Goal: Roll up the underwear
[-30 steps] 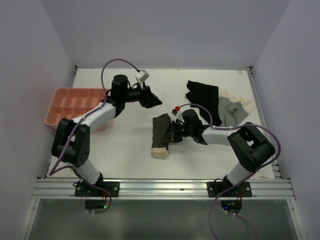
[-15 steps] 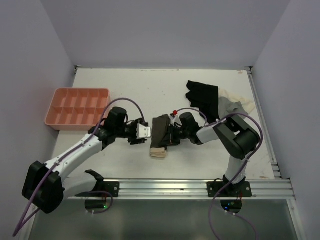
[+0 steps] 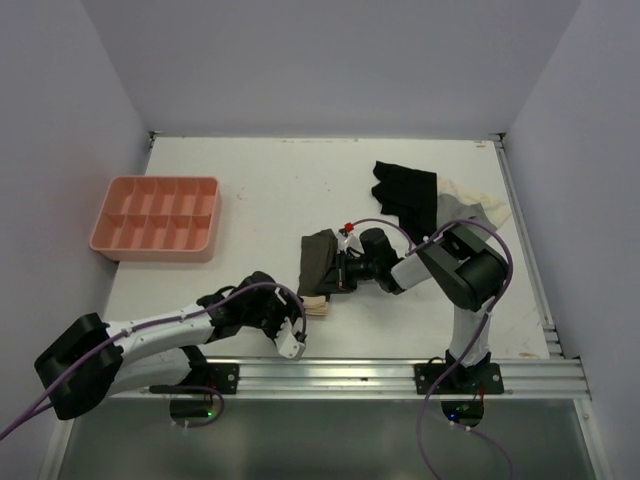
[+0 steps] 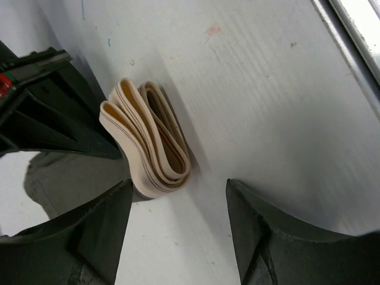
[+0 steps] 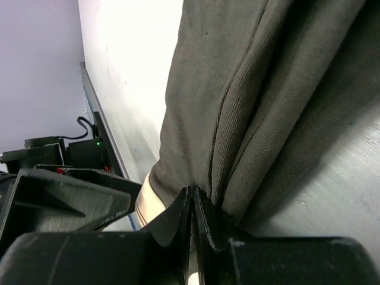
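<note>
The underwear (image 3: 320, 258) is a dark brown folded strip lying mid-table, its pale beige waistband (image 3: 317, 305) bunched in loops at the near end. My right gripper (image 3: 342, 270) lies low against its right edge, shut with its tips pinched into a fold of the brown fabric (image 5: 237, 89); in the right wrist view the closed right gripper (image 5: 193, 196) meets the cloth. My left gripper (image 3: 295, 316) lies low by the front rail, open. In the left wrist view the left gripper (image 4: 178, 189) frames the waistband (image 4: 151, 142), which sits just ahead of the left finger (image 4: 101, 225).
A pink divided tray (image 3: 158, 215) stands at the left rear. A black garment (image 3: 408, 190) and a grey-and-cream garment (image 3: 470, 215) lie at the right rear. An aluminium rail (image 3: 330, 375) runs along the front edge, close in front of my left gripper.
My left arm has swung from beside the tray down to the table's front, ending low at the waistband with its jaws wider. The right gripper and underwear shifted slightly left.
</note>
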`<act>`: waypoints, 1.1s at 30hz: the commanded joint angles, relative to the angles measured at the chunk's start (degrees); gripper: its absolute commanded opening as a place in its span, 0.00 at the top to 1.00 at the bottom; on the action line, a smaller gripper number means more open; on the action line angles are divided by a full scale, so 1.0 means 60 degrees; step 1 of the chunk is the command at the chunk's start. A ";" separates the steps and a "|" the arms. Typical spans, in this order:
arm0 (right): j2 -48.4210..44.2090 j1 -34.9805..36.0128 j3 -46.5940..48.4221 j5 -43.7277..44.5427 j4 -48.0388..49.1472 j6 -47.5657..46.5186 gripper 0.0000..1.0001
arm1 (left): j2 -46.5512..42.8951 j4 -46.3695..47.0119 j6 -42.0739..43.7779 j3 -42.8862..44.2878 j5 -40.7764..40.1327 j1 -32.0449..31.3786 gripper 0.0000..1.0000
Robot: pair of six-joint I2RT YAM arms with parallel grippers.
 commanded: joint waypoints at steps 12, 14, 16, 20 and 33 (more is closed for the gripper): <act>0.0594 0.0040 -0.0309 0.1060 -0.1742 -0.0904 0.90 | 0.1071 0.3515 0.1555 -0.1196 -0.0774 -0.0865 0.40; 0.0550 0.0040 -0.0324 0.1075 -0.1742 -0.0904 0.90 | 0.1187 0.3456 0.1468 -0.1182 -0.0729 -0.0880 0.43; 0.0535 0.0040 -0.0353 0.1075 -0.1728 -0.0918 0.90 | 0.1304 0.3457 0.1190 -0.1050 -0.0788 -0.0895 0.49; 0.0404 0.0040 -0.0382 0.1148 -0.1771 -0.0991 0.89 | 0.1481 0.2976 0.0794 -0.0757 -0.0774 -0.0880 0.68; -0.3708 0.0040 0.0086 0.3255 -0.5123 -0.3304 0.44 | 0.1348 -0.0964 -0.1623 0.1466 0.1055 -0.0266 1.00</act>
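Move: The cream waistband of the folded underwear is about 4 cm to the right of my left hand, 1 cm ahead and some 2 cm lower. Its dark grey body lies roughly 11 cm ahead and 5 cm to the right of that hand. My right fingertips, on the body's right edge, are about 11 cm right and 6 cm ahead of it. From my right hand the waistband is about 6 cm back and 6 cm to the left, level in height. With my left hand I reach about 2.5 cm right onto the near left end of the waistband stack, dip some 1.5 cm, shut my fingers on it, then ease it up about 1.5 cm. My right hand keeps the grey edge held down until that pinch is nearly shut, then opens and backs off 3 cm up and 2 cm to the right. ##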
